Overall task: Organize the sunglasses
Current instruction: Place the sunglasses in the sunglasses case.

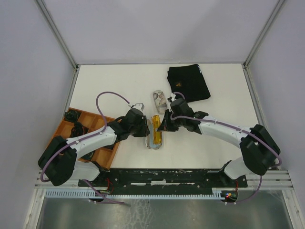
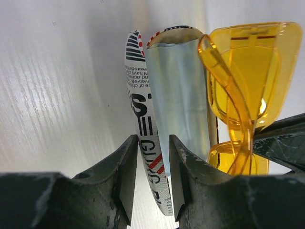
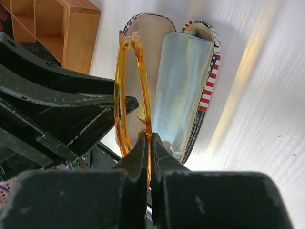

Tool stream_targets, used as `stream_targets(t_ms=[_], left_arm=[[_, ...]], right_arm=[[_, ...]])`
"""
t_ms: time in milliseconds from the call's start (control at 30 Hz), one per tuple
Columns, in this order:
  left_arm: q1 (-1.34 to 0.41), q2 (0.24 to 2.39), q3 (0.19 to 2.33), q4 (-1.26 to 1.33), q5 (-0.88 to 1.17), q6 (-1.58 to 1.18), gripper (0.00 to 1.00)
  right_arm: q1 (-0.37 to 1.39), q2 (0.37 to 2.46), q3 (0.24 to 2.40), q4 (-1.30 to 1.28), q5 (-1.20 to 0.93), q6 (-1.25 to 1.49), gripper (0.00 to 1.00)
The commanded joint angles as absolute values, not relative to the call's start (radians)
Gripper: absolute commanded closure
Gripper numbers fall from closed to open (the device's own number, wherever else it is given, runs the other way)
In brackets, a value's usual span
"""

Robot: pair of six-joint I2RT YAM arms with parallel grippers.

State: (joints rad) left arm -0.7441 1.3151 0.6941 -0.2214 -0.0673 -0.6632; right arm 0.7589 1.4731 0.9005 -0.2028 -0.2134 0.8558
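The orange-amber sunglasses (image 1: 156, 130) (image 2: 248, 71) (image 3: 131, 86) are held folded on edge above an open printed glasses case (image 1: 155, 142) (image 2: 143, 119) (image 3: 207, 95) at the table's middle. A light blue cloth (image 2: 178, 95) (image 3: 183, 86) lies in the case below them. My right gripper (image 1: 162, 125) (image 3: 150, 136) is shut on the thin orange frame from the right. My left gripper (image 1: 147, 128) (image 2: 153, 138) comes in from the left, and its jaws hold the case's printed side wall between them.
A second printed oval case (image 1: 159, 100) lies just behind the two grippers. A black fabric bag (image 1: 188, 82) sits at the back right. An orange wooden compartment tray (image 1: 102, 121) (image 3: 78, 33) stands at the left, close to my left arm.
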Motion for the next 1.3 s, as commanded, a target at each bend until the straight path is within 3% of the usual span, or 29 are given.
stream_targets(t_ms=[0,1267], left_arm=[[-0.75,1.281,0.694,-0.177,-0.056,-0.693,0.61],[-0.749,1.275,0.705,-0.183,-0.048,-0.692,0.61]], right_arm=[[0.759,1.51,0.962,-0.188,-0.247,0.856,1.0],[0.759,1.702,1.018,-0.19,-0.243,0.863,1.0]])
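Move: Below the right hand, which already holds the folded orange sunglasses, the cloth-lined right half of the open sunglasses case lies about 8 cm down and 2 cm to the left, practically level with it fore and aft. The closed beige case sits about 17 cm farther out, straight ahead of the hand, and the wooden organizer some 36 cm to its left. From the left hand, the lined half is roughly 5 cm to the right and 3 cm lower. Sinking almost straight down by about 5 to 6 cm, the right hand lowers the pinched sunglasses lengthwise onto the cloth in the case's right half, its fingers staying shut and tipping some 10 degrees steeper. The left hand stays practically in place, half-open fingers still astride the outer rim of the left half. ##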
